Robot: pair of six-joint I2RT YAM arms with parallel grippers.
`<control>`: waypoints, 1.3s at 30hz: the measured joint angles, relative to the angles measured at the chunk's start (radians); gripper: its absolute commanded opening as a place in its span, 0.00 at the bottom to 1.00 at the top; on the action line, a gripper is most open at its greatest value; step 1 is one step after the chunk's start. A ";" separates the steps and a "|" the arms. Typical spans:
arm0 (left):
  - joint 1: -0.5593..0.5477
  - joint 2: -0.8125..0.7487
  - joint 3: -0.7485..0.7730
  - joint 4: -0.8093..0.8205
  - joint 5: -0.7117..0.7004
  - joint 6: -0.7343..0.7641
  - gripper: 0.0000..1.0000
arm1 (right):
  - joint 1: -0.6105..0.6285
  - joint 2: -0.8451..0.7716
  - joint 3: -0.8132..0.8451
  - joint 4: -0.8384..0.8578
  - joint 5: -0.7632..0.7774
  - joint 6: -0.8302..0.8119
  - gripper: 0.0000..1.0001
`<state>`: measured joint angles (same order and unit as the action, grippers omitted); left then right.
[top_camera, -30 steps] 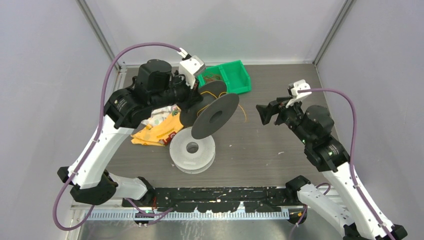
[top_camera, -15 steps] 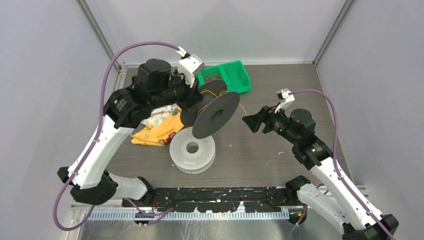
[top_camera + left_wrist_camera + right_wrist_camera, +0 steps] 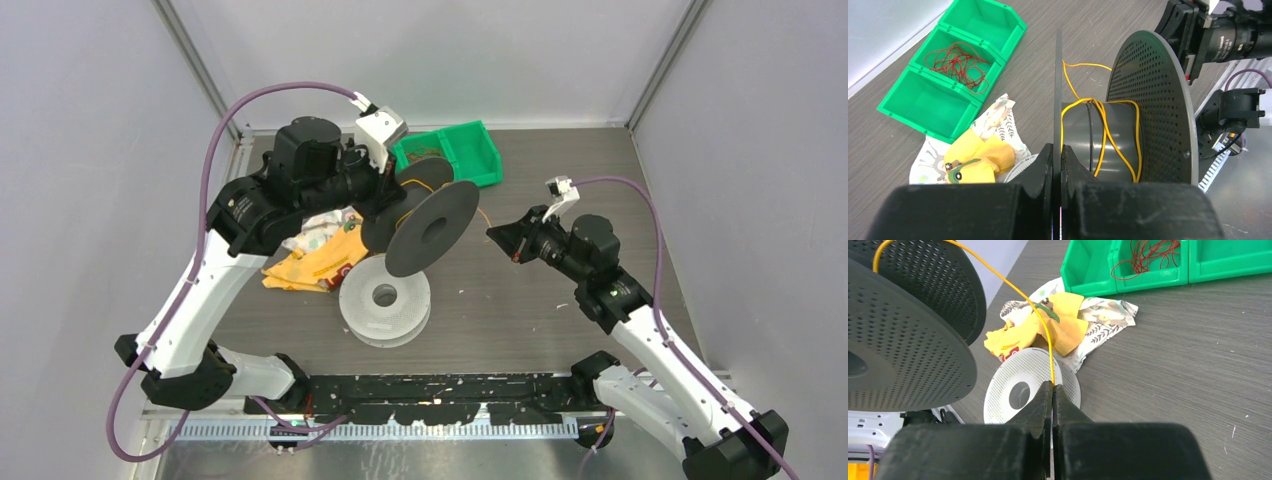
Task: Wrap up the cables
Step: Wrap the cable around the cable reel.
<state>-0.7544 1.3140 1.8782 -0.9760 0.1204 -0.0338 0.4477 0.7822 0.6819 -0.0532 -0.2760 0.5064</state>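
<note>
A dark perforated spool [image 3: 432,232] hangs above the table, tilted. My left gripper [image 3: 1057,150] is shut on the thin edge of one of its flanges [image 3: 1058,85]. A yellow cable [image 3: 1104,131] loops loosely round the spool's hub. Its free length [image 3: 1047,335] runs from the spool down into my right gripper [image 3: 1052,386]. That gripper is shut on the cable, just right of the spool [image 3: 500,238]. Reddish-brown cables [image 3: 960,65] lie tangled in the green bin's middle compartment.
The green three-compartment bin [image 3: 470,160] sits at the back centre. A white perforated spool [image 3: 385,298] lies flat in front of the dark one. Yellow packaging and a patterned cloth [image 3: 310,262] lie to its left, under the left arm.
My right arm has moved left toward the dark spool. Its gripper has gone from wide open to shut on the yellow cable. The left arm and spool have stayed put.
</note>
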 measured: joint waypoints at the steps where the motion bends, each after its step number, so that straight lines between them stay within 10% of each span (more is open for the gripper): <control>1: 0.001 0.000 0.000 0.000 0.000 -0.006 0.00 | 0.000 0.008 -0.002 0.003 -0.001 0.001 0.01; 8: 0.013 -0.011 -0.028 0.084 -0.054 -0.142 0.00 | 0.031 0.041 -0.053 0.019 0.003 0.024 0.00; 19: 0.010 -0.091 -0.342 0.350 -0.442 -0.435 0.00 | 0.435 0.220 0.003 0.077 0.208 0.013 0.00; 39: -0.090 -0.002 -0.468 0.447 -0.589 -0.325 0.01 | 0.539 0.332 0.404 -0.005 0.309 -0.130 0.00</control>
<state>-0.8440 1.3125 1.4101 -0.5293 -0.4690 -0.3592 0.9863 1.1145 1.0859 -0.0578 0.0334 0.3763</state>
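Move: Up ahead in the left hand's grip, the dark cable reel has its middle about 5 cm right of that hand and 4 cm below, roughly level fore and aft. From the right fingers, which already hold the yellow cable, the dark reel lies about 12 cm left, 2 cm back and 10 cm up. The white reel sits some 21 cm left, 5 cm back and 22 cm below the right hand; the green box is some 30 cm ahead, 12 cm left and 24 cm below. Keeping its pinch on the yellow cable, the right hand dips about 5 cm, swings some 14 cm left and a little back to the dark reel's near side, then climbs about 13 cm beside it. Meanwhile the left hand, still pinching one flange, carries the reel forward and then down about 10 cm, turning it up to 40 degrees counter-clockwise, easing back slightly at the end. ##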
